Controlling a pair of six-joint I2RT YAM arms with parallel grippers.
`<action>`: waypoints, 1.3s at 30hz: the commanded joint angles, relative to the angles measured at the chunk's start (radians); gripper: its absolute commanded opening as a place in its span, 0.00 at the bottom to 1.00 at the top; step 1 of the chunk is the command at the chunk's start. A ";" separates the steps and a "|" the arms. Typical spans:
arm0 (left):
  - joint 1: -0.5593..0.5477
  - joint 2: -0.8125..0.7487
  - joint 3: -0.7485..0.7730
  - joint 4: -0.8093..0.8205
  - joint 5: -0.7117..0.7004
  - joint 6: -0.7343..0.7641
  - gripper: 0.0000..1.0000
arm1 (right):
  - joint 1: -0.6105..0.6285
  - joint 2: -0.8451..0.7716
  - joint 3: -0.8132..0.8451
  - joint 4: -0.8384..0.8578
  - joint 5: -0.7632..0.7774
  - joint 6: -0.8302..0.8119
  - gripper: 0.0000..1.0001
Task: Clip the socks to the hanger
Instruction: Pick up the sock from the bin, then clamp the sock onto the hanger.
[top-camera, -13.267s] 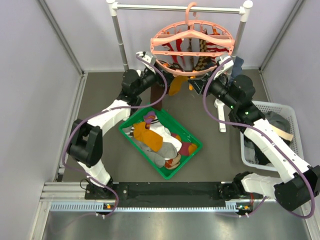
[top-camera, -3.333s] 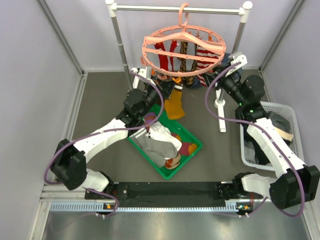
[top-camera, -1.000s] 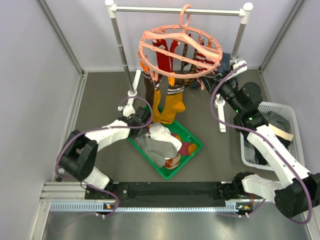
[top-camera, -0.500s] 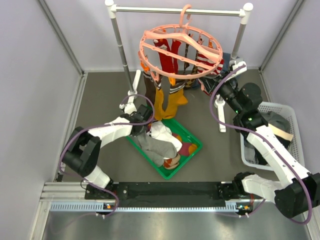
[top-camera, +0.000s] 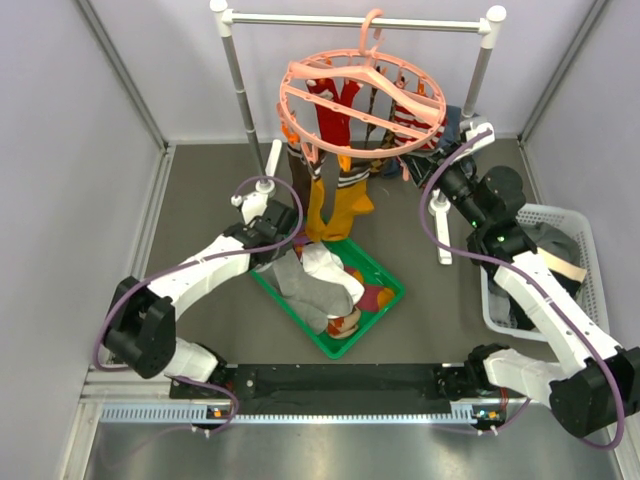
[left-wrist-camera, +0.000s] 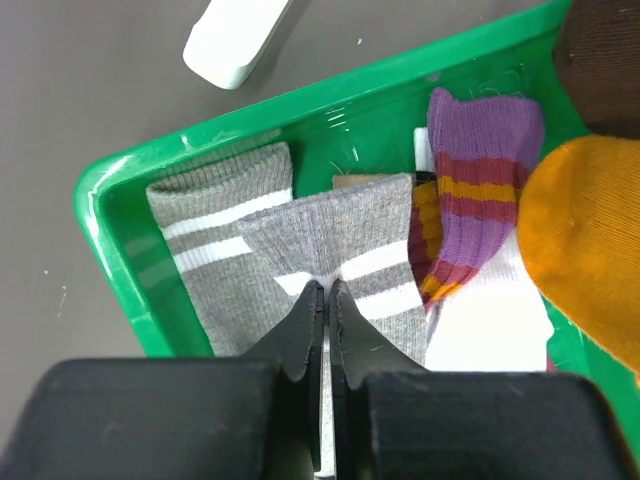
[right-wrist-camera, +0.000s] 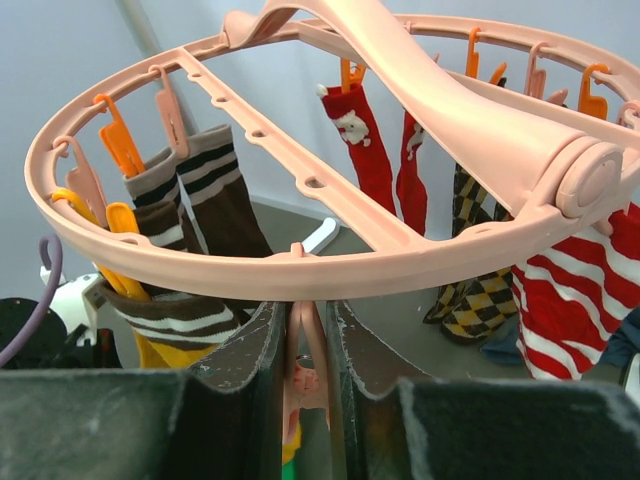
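Observation:
The pink ring hanger (top-camera: 360, 72) hangs from the rail with several socks clipped on it: red ones (top-camera: 330, 110), brown-striped mustard ones (top-camera: 340, 205) and a red-and-white striped one (right-wrist-camera: 560, 300). More socks lie in the green tray (top-camera: 385, 300). My left gripper (left-wrist-camera: 327, 290) is over the tray's far-left corner, shut on the cuff of a grey sock with white stripes (left-wrist-camera: 340, 235). A purple striped sock (left-wrist-camera: 480, 170) lies beside it. My right gripper (right-wrist-camera: 305, 320) is under the hanger's ring (right-wrist-camera: 300, 265), shut on a pink clip (right-wrist-camera: 303, 370) that hangs from it.
The silver rail (top-camera: 350, 18) stands on posts with white feet (top-camera: 440, 235), one foot close to the tray (left-wrist-camera: 235, 40). A white basket (top-camera: 560, 215) of garments sits at the right. Grey walls close in both sides.
My left gripper has shut on the grey sock in the tray and the left arm has swung slightly left. The right arm and the hanger have stayed put.

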 joint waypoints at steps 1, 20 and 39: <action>0.002 -0.097 0.011 -0.006 -0.019 0.057 0.00 | 0.013 -0.019 0.000 -0.041 0.016 -0.007 0.08; -0.195 -0.535 -0.040 0.586 0.529 0.700 0.00 | 0.014 0.001 0.037 -0.036 -0.021 0.027 0.07; -0.239 -0.038 -0.021 1.399 0.673 0.676 0.00 | 0.014 -0.007 0.083 -0.021 -0.082 0.091 0.07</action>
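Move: My left fingers already pinch the grey sock's cuff above the bin. The clip that my right hand holds lies some 28 cm to the right of the left hand, about 28 cm higher and only 2 cm farther out. The hung mustard sock is roughly 17 cm right, 3 cm ahead and 17 cm up; the bin's middle is about 14 cm right, 3 cm back and 8 cm below. From my right hand, the clip is at the fingertips. I keep the cuff shut in my left fingers and lift it about 24 cm, then sweep right some 22 cm towards the clip, easing back a little before coming forward again at the end. On the way I turn the wrist about 90 degrees, clockwise and tipping up, so the fingers go from pointing down and forward to nearly level, rightward and somewhat forward. My right hand keeps its squeeze on the clip. ##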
